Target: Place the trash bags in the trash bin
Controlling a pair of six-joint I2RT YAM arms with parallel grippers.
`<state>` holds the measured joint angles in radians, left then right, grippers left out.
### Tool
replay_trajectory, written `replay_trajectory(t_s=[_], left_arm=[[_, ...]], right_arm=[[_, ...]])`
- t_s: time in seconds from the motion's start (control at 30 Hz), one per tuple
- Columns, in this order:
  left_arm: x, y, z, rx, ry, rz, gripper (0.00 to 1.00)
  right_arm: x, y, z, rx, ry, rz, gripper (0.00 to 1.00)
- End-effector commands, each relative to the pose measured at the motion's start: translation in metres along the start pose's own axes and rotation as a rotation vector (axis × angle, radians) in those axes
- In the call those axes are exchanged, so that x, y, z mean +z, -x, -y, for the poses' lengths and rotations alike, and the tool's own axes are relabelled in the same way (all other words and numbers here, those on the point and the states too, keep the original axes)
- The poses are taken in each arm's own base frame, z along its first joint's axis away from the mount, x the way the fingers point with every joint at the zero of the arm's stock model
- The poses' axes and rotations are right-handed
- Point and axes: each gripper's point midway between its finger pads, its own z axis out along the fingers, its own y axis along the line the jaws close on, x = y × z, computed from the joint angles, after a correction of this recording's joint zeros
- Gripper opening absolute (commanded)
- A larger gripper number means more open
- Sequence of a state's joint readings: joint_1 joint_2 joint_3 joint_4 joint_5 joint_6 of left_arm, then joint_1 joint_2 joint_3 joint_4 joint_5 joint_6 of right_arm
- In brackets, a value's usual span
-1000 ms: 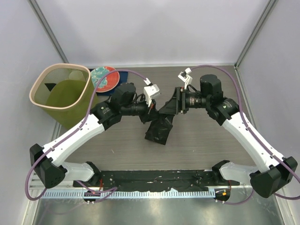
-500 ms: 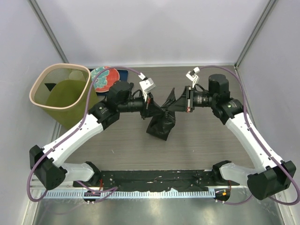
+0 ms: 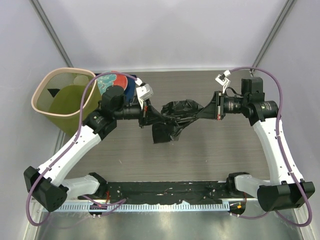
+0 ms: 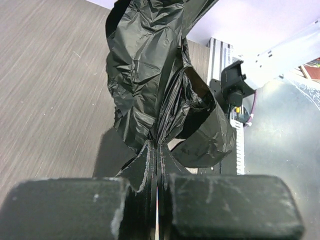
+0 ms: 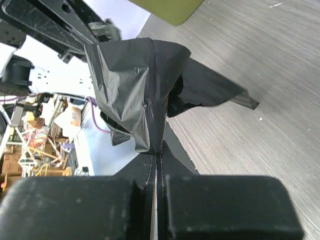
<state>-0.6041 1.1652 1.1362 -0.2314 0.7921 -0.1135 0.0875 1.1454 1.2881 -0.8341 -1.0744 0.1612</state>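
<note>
A wrinkly black trash bag [image 3: 178, 111] hangs stretched over the table between my two grippers, one flap drooping above the wood [image 3: 162, 133]. My left gripper [image 3: 151, 116] is shut on the bag's left end; in the left wrist view the film [image 4: 145, 65] bunches out of the closed fingertips [image 4: 159, 146]. My right gripper [image 3: 206, 110] is shut on the right end, and the right wrist view shows the bag [image 5: 132, 75] pinched at the tips [image 5: 159, 151]. The olive-green trash bin [image 3: 36, 96] with its pale rim stands at the far left, behind the left arm.
A red-and-teal plate [image 3: 118, 81] on a dark blue mat [image 3: 132, 83] lies just right of the bin, partly under the left arm's wrist. The bin's green wall [image 5: 167, 7] shows at the top of the right wrist view. The black base rail [image 3: 165, 190] runs along the near edge.
The right gripper closed on the bag. Both arms drew apart, left arm leftward and right arm rightward, pulling the crumpled bag out into a taut span.
</note>
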Motion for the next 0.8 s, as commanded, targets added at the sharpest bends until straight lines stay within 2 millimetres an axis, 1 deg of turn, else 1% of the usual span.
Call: replay_trajectory(t_s=[0.0, 0.07, 0.1, 0.17, 0.2, 0.23, 0.3, 0.33, 0.37, 0.5, 0.57, 0.63, 0.67, 0.73, 0.77], left_arm=[[-0.007, -0.003, 0.011, 0.011, -0.055, -0.009, 0.00], [-0.009, -0.002, 0.013, 0.012, -0.066, -0.004, 0.00], [-0.011, 0.000, 0.012, 0.007, -0.061, 0.008, 0.00], [-0.019, 0.004, 0.003, -0.045, -0.043, 0.034, 0.00], [-0.022, 0.006, -0.002, -0.050, -0.034, 0.044, 0.00], [-0.029, 0.008, -0.012, -0.061, 0.001, 0.055, 0.00], [-0.036, 0.013, -0.022, -0.079, 0.032, 0.078, 0.00], [-0.044, 0.017, -0.031, -0.090, 0.059, 0.098, 0.00], [-0.045, 0.018, -0.033, -0.097, 0.057, 0.105, 0.00], [-0.048, 0.027, -0.036, -0.094, 0.049, 0.139, 0.00], [-0.049, 0.033, -0.037, -0.085, 0.043, 0.161, 0.00], [-0.052, 0.034, -0.040, -0.138, 0.043, 0.172, 0.00], [-0.051, 0.039, -0.041, -0.124, 0.030, 0.187, 0.00], [-0.051, 0.040, -0.038, -0.155, 0.008, 0.186, 0.00], [-0.050, 0.045, -0.036, -0.140, -0.013, 0.199, 0.00]], right_arm=[[-0.007, -0.002, -0.013, -0.057, 0.024, -0.013, 0.01], [-0.008, -0.003, -0.012, -0.063, 0.005, -0.015, 0.01], [-0.010, -0.004, -0.003, -0.060, -0.047, -0.014, 0.01], [-0.017, -0.003, 0.010, -0.063, -0.109, -0.010, 0.01], [-0.024, -0.004, 0.025, -0.087, -0.156, -0.015, 0.01], [-0.032, -0.009, 0.036, -0.048, -0.203, -0.023, 0.01], [-0.042, -0.014, 0.053, -0.048, -0.267, -0.038, 0.01], [-0.049, -0.015, 0.065, -0.050, -0.319, -0.039, 0.01], [-0.050, -0.019, 0.069, -0.049, -0.333, -0.046, 0.01], [-0.052, -0.024, 0.073, -0.060, -0.348, -0.057, 0.01], [-0.055, -0.030, 0.085, -0.053, -0.402, -0.079, 0.01], [-0.060, -0.038, 0.096, -0.054, -0.447, -0.099, 0.01], [-0.061, -0.040, 0.096, -0.061, -0.447, -0.111, 0.01], [-0.063, -0.043, 0.097, -0.069, -0.457, -0.119, 0.01], [-0.066, -0.043, 0.101, -0.092, -0.484, -0.123, 0.01]])
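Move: The trash bag is already pinched by both hands, and its bunched middle lies roughly 2 cm to the left hand's right, level fore and aft, about 4 cm below. The trash bin stands about 31 cm to the left hand's left and 8 cm farther out; the plate lies some 21 cm left and 20 cm ahead of that hand, far below. From the right hand, the bag's middle is about 6 cm left, 1 cm back and 4 cm lower. Apart, after a brief near-standstill: the right hand draws right about 6 cm while sinking nearly as much, its fingertips tipping some 10 degrees farther down; the left pulls left and forward about 5 cm in all, towards the bin, rolling slightly. Both keep their shut fingers pinched on the bag, stretching it between them. ##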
